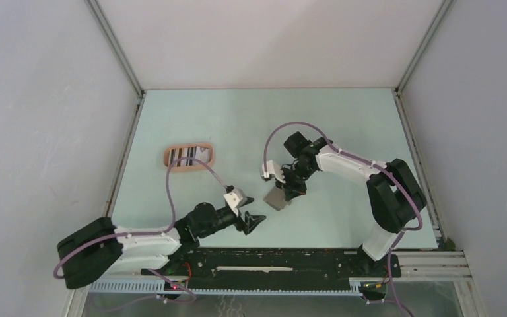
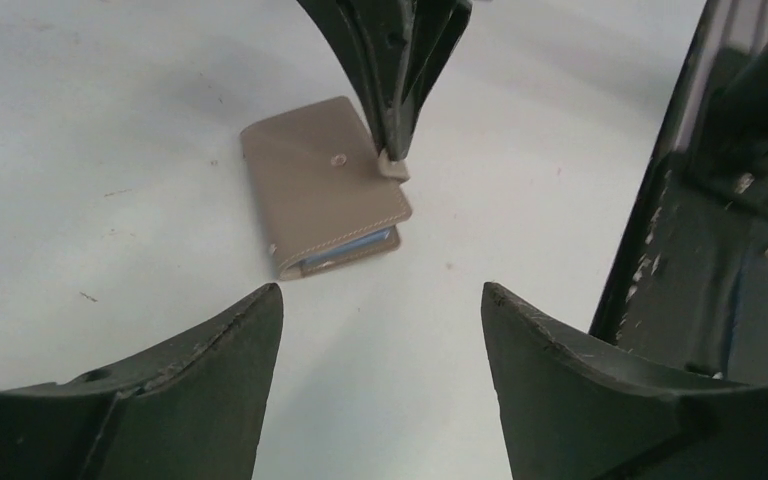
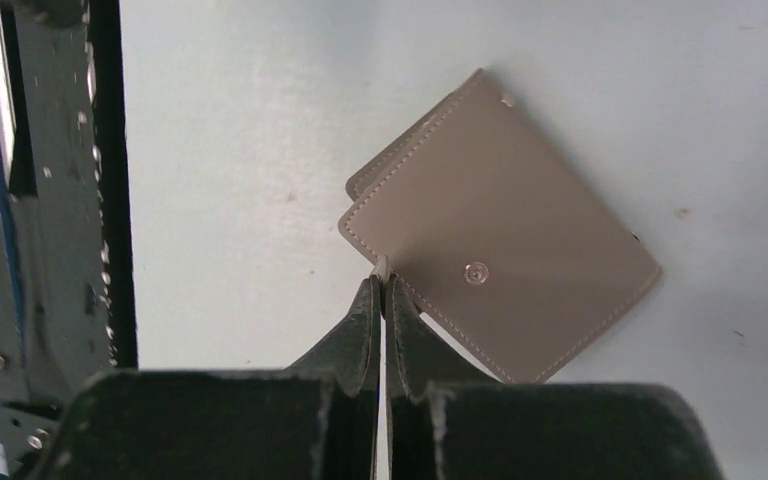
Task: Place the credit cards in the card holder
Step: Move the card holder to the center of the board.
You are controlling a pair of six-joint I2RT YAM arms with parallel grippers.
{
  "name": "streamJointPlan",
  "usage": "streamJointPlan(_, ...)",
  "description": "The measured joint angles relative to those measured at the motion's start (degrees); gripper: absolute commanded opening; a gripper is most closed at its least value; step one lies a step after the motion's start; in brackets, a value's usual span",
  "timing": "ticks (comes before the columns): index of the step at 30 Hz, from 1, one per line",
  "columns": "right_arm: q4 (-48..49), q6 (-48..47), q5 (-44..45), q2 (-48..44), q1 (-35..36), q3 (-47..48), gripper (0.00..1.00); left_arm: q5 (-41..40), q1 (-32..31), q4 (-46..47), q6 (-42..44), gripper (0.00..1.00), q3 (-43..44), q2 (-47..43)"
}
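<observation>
A grey-brown folded wallet [image 1: 277, 198] lies on the table near the front middle. My right gripper [image 3: 382, 283] is shut on a small tab at the wallet's edge [image 2: 392, 166], coming down from above. The wallet [image 3: 505, 250] is closed, its snap button facing up. A blue credit card's edge [image 2: 352, 246] shows inside the wallet's open side. My left gripper [image 2: 380, 300] stands open and empty just short of the wallet [image 2: 322, 195], low over the table. The salmon-pink tray sits at the far left with dark and light striped cards [image 1: 187, 156] in it.
A black rail [image 1: 264, 257] runs along the table's near edge, close behind my left gripper [image 1: 253, 222]. Grey enclosure walls stand at the left, right and back. Purple cables loop over both arms.
</observation>
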Motion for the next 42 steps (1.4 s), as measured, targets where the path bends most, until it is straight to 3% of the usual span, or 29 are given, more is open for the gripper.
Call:
streamJointPlan(6, -0.5, -13.0, 0.8, -2.1, 0.6, -7.1, 0.12, -5.4, -7.0, 10.4, 11.4, 0.78, 0.0, 13.5)
streamJointPlan(15, -1.3, -25.1, 5.4, -8.4, 2.3, -14.8, 0.41, -7.9, -11.3, 28.2, 25.1, 0.76, 0.0, 30.0)
streamJointPlan(26, -2.0, -28.1, 4.1, -13.6, 0.2, -17.9, 0.54, -10.7, -13.2, 32.3, 30.4, 0.77, 5.6, 36.3)
streamJointPlan(33, -4.1, -29.7, 0.3, -15.4, -3.1, -17.9, 0.54, -14.4, -17.4, 32.3, 37.4, 0.77, 10.3, 44.2)
streamJointPlan(42, -4.6, -30.7, -1.4, -15.3, -3.6, -17.9, 0.53, -16.5, -18.4, 32.3, 42.1, 0.74, 13.5, 49.5)
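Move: My right hand pinches the card holder's strap; the holder's middle lies about 4 cm to its left, 2 cm ahead and some 3 cm below. The card tray stands far off, about 31 cm to the left of the holder and 15 cm farther out. From my open left hand the holder lies about 8 cm to the right, 7 cm ahead and 7 cm below. With my right hand I draw the card holder back and to my right by its strap, sinking about 3.5 cm and turning some 20 degrees counter-clockwise; soon I open the fingers about halfway, finish about 6 cm right and 5 cm back, then rise a little. My open left hand comes in about 9 cm to the right and 6 cm down towards the holder's left side, rolling some 45 degrees. ##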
